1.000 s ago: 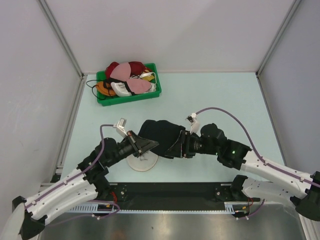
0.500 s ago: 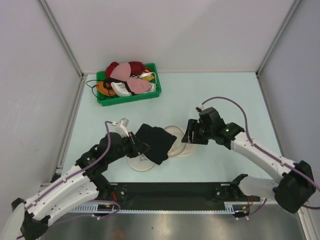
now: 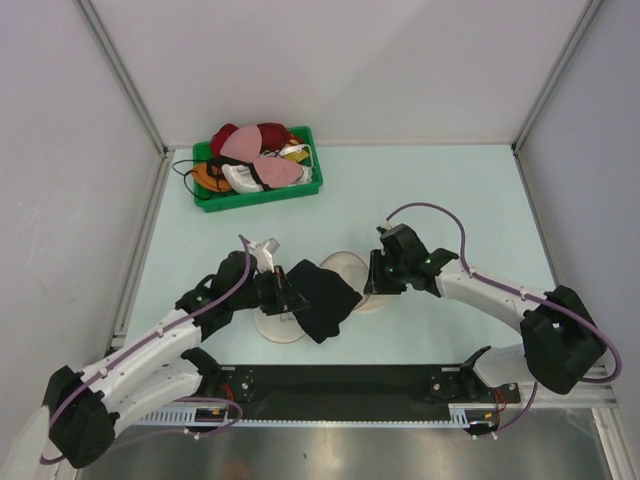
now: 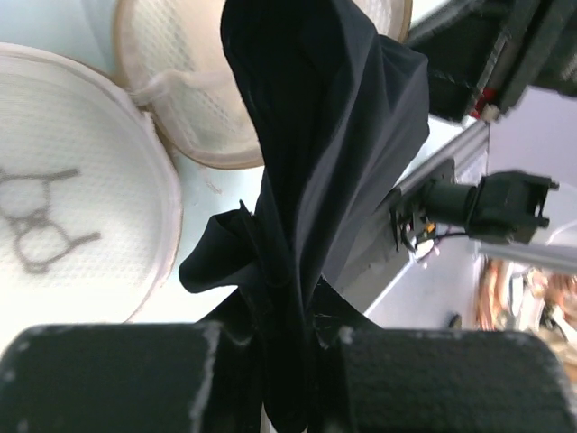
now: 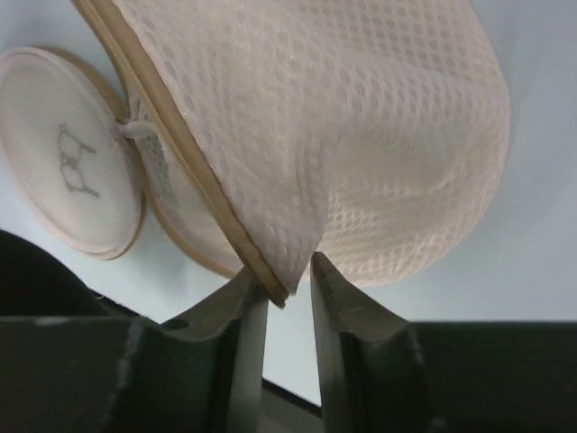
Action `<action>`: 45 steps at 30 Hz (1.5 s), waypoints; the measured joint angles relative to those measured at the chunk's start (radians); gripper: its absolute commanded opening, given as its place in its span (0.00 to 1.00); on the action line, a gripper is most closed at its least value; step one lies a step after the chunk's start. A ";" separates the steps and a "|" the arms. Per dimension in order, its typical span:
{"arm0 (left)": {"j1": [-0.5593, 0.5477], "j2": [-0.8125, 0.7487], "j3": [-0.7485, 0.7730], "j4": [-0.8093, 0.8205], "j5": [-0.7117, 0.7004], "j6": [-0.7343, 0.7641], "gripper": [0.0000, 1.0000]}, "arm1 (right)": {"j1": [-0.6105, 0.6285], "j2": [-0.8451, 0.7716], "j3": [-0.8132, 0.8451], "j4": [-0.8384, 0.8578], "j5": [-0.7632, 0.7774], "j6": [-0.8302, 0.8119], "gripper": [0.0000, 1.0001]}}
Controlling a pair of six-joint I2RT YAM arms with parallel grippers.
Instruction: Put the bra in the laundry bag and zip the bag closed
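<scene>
The black bra [image 3: 325, 296] hangs bunched from my left gripper [image 3: 288, 292], which is shut on it; in the left wrist view the bra [image 4: 325, 135] drapes from the gripper [image 4: 288, 336] over the bag. The cream mesh laundry bag [image 3: 346, 267] lies mid-table, partly hidden by the bra, its round lid [image 3: 283, 326] flat beside it under my left wrist. My right gripper [image 3: 373, 276] is at the bag's right edge. In the right wrist view the gripper [image 5: 287, 271] is closing on the tan rim of the bag [image 5: 361, 135], and the lid [image 5: 72, 153] lies behind.
A green bin [image 3: 260, 198] heaped with red, pink, white and orange bras stands at the back left. A black rail [image 3: 340, 384] runs along the near edge between the arm bases. Grey walls enclose the table on three sides.
My right gripper came down to the bag's rim and began closing on it. The left gripper lowered the bra; the bag now shows.
</scene>
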 measured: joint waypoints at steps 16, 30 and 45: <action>0.049 0.548 0.080 0.253 0.383 -0.003 0.00 | 0.040 -0.034 -0.021 0.035 0.060 -0.044 0.00; 0.110 0.936 0.282 0.309 0.517 -0.029 0.00 | 0.115 -0.136 -0.048 0.032 0.081 -0.111 0.00; 0.008 0.726 0.286 0.293 0.197 -0.040 0.00 | 0.141 -0.242 -0.064 -0.043 0.042 -0.082 0.00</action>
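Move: Between the right hand's half-open fingers lies the laundry bag's zippered rim, about 1 cm below the hand point. The black bra's loose body hangs some 10 cm to that hand's left and 2 cm back, 2 cm lower. From the left hand, still gripping the bra, the bag's mouth lies about 7 cm ahead, 11 cm to the right and 8 cm below. The logo lid lies about 1 cm ahead, 4 cm to the left and 11 cm below. Pinching the zippered rim shut between its fingers, the right hand dips slightly, then lifts some 5 cm and draws back about 4 cm. The left hand keeps hold of the bra and carries it right and down, then forward into the mouth, fingers tipping down nearly 30 degrees; it finally rises about 4 cm and eases right, tilting partly back. ##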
